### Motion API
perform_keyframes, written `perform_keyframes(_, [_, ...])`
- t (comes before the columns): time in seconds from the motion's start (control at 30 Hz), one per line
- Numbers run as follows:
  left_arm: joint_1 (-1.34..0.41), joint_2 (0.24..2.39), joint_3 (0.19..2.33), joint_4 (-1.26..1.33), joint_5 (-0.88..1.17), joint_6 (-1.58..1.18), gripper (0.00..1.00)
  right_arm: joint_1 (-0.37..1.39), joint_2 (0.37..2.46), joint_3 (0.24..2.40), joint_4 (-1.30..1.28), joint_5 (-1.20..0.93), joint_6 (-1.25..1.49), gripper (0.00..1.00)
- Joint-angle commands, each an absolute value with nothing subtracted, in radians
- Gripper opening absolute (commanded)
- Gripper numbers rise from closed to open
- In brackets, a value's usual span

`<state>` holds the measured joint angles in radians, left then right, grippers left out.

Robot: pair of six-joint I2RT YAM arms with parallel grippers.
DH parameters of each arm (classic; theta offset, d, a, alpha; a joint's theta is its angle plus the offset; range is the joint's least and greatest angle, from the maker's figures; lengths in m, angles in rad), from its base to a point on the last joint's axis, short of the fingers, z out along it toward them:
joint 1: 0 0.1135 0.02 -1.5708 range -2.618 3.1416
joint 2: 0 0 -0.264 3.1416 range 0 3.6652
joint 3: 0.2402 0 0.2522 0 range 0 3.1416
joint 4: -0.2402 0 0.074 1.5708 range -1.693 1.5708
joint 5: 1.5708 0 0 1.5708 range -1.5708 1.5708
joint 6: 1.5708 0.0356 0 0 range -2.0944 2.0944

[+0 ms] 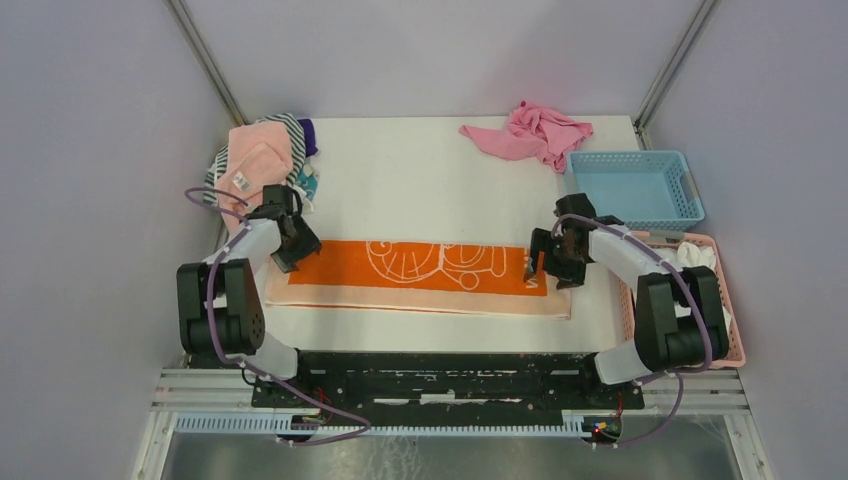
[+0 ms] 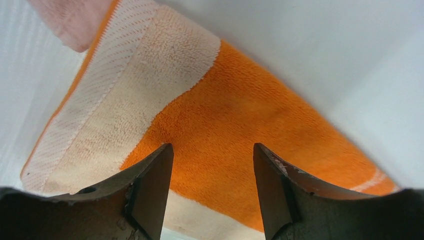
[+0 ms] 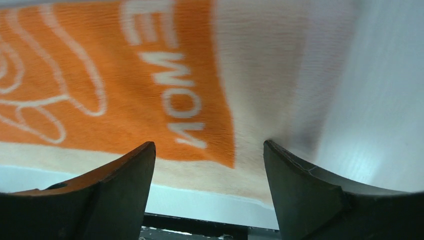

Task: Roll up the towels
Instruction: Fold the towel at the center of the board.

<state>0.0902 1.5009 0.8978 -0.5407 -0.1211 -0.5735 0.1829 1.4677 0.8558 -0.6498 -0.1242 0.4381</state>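
An orange towel (image 1: 420,268) with a white line drawing and a peach border lies flat as a long strip across the near part of the table. My left gripper (image 1: 287,259) hovers over its left end, jaws open, with orange pile (image 2: 235,125) showing between the fingers. Over the towel's right end my right gripper (image 1: 547,270) stands open too; white lettering and the peach edge (image 3: 200,172) show between its fingers. A pale pink towel (image 1: 255,162) with a white label lies in a heap at the back left.
Striped and other cloths (image 1: 295,135) sit with the pink towel at back left. A crumpled pink cloth (image 1: 530,132) lies at back right. A blue basket (image 1: 635,187) and a pink basket (image 1: 715,290) holding white cloth stand on the right.
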Motion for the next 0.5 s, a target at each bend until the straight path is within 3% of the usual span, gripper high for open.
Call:
perform_keyframes(0.0, [0.105, 1.596, 0.897, -0.533, -0.087, -0.504, 0.67, 0.07, 1.494, 0.794, -0.622, -0.084, 0.486, 0.86])
perform_keyframes(0.2, [0.126, 1.576, 0.896, -0.538, -0.084, -0.494, 0.67, 0.035, 1.454, 0.861, -0.692, -0.08, 0.449, 0.87])
perform_keyframes(0.47, [0.111, 1.407, 0.916, -0.541, -0.072, -0.394, 0.71, 0.035, 1.381, 0.932, -0.819, 0.119, 0.408, 0.82])
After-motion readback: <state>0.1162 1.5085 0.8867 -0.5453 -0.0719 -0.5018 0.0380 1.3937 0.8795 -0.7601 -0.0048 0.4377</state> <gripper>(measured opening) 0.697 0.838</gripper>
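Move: The folded orange towel lies about 3 cm under both grippers. From the left gripper its middle is roughly 26 cm right and 5 cm back, its left edge 8 cm left and 4 cm back; the peach towel lies 21 cm ahead, 11 cm left. From the right gripper the towel's middle is some 29 cm left, level with it, and its right edge 7 cm right, 1 cm back; the blue basket stands 21 cm ahead, 21 cm right. Sweep the open right gripper about 6 cm right over the towel's end towards its right edge, dipping some 2 cm at first, then rising past its starting height, with a 10-degree clockwise turn. Meanwhile lower the part-open left gripper 2.5 cm onto the towel's left part, hold it low there, then lift it most of the way back. ##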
